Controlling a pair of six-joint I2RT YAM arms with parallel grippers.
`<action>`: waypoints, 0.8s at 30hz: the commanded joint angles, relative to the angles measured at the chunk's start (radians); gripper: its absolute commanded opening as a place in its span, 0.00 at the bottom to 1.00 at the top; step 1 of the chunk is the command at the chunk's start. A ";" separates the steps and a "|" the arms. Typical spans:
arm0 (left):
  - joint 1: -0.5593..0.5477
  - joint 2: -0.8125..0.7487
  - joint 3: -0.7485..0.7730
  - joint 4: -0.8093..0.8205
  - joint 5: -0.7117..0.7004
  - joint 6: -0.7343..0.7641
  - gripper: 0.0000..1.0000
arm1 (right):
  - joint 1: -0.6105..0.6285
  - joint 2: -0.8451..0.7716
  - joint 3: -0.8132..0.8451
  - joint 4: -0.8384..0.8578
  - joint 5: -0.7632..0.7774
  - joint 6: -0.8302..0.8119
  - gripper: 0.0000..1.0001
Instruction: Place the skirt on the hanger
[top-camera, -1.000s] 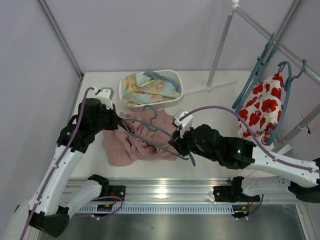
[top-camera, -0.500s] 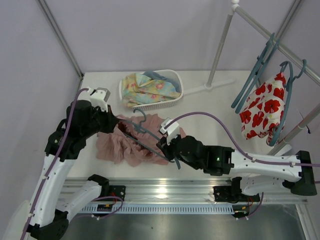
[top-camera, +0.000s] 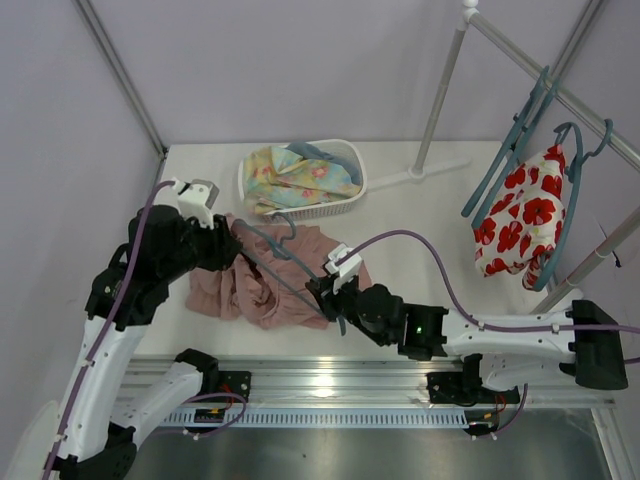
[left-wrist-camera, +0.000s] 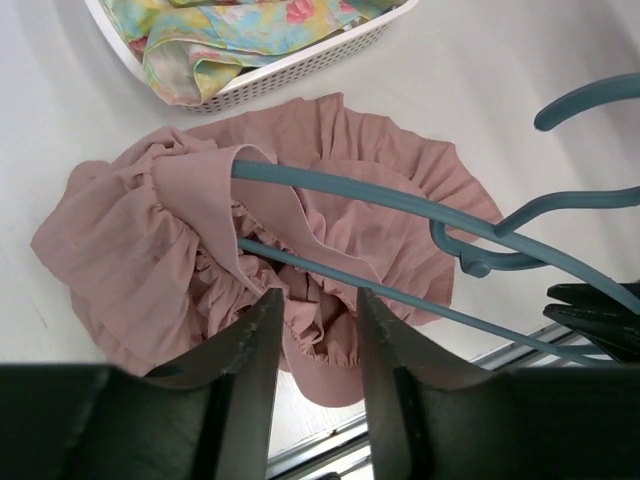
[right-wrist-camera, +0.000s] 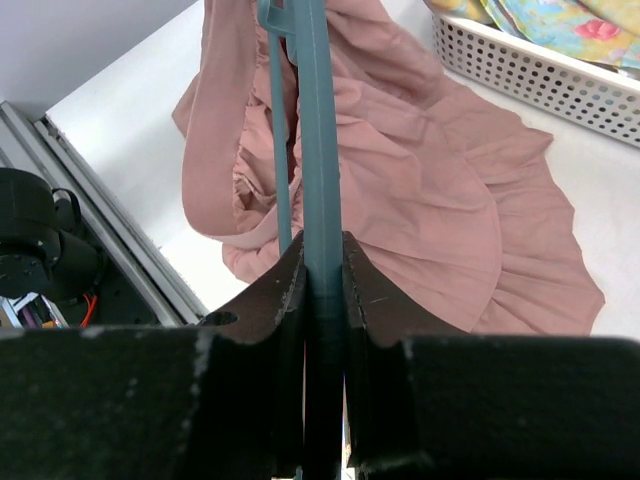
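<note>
The dusty-pink skirt (top-camera: 265, 285) lies crumpled on the white table between the two arms. The teal hanger (top-camera: 268, 250) runs slantwise across it, its hook (top-camera: 286, 226) toward the basket. In the left wrist view the skirt's waistband (left-wrist-camera: 215, 175) is looped over the end of the hanger (left-wrist-camera: 400, 200). My left gripper (top-camera: 232, 252) hovers over the skirt's left part, open (left-wrist-camera: 318, 297), with nothing between its fingers. My right gripper (top-camera: 322, 293) is shut on the hanger's near end (right-wrist-camera: 323, 245), and the skirt (right-wrist-camera: 430, 180) spreads out beyond it.
A white basket (top-camera: 358, 172) holding a pastel floral cloth stands behind the skirt. At the right, a metal rack (top-camera: 440, 90) carries more teal hangers and a white cloth with red flowers (top-camera: 525, 215). An aluminium rail (top-camera: 330, 380) runs along the table's near edge.
My left gripper has opened and let go of the skirt. The right arm has carried the hanger leftward, and the skirt has shifted left with it.
</note>
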 joint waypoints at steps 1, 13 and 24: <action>-0.001 -0.012 -0.017 -0.007 -0.033 -0.018 0.46 | -0.001 0.019 -0.025 0.244 0.059 0.003 0.00; -0.001 -0.116 -0.205 0.245 0.003 -0.318 0.78 | -0.001 0.123 -0.049 0.370 0.099 -0.003 0.00; -0.001 -0.118 -0.328 0.468 -0.082 -0.584 0.78 | 0.010 0.188 -0.041 0.424 0.108 0.036 0.00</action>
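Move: The hanger's neck lies about 10 cm to the right of the open left hand, 1 cm ahead and some 5 cm below; the waistband, already over the hanger's far end, is about 5 cm straight ahead and 7 below. From the right hand, holding the near end, that waistband is about 17 cm left, 12 ahead and slightly lower. The skirt's bulk lies 8 cm ahead, 10 left of the right hand, the basket 32 ahead, 4 left, both over 20 below. The left hand, already clear of the cloth, opens its fingers much wider while sinking about 2 cm, then works forward and right by a similar amount towards the hanger's neck, rolling its left side down some 25 degrees and swinging roughly 15 degrees counter-clockwise. The right hand keeps its pinch on the near end and carries the hanger down and to the left about 3 cm each, a little forward too, towards the waistband side with hardly any turn. ##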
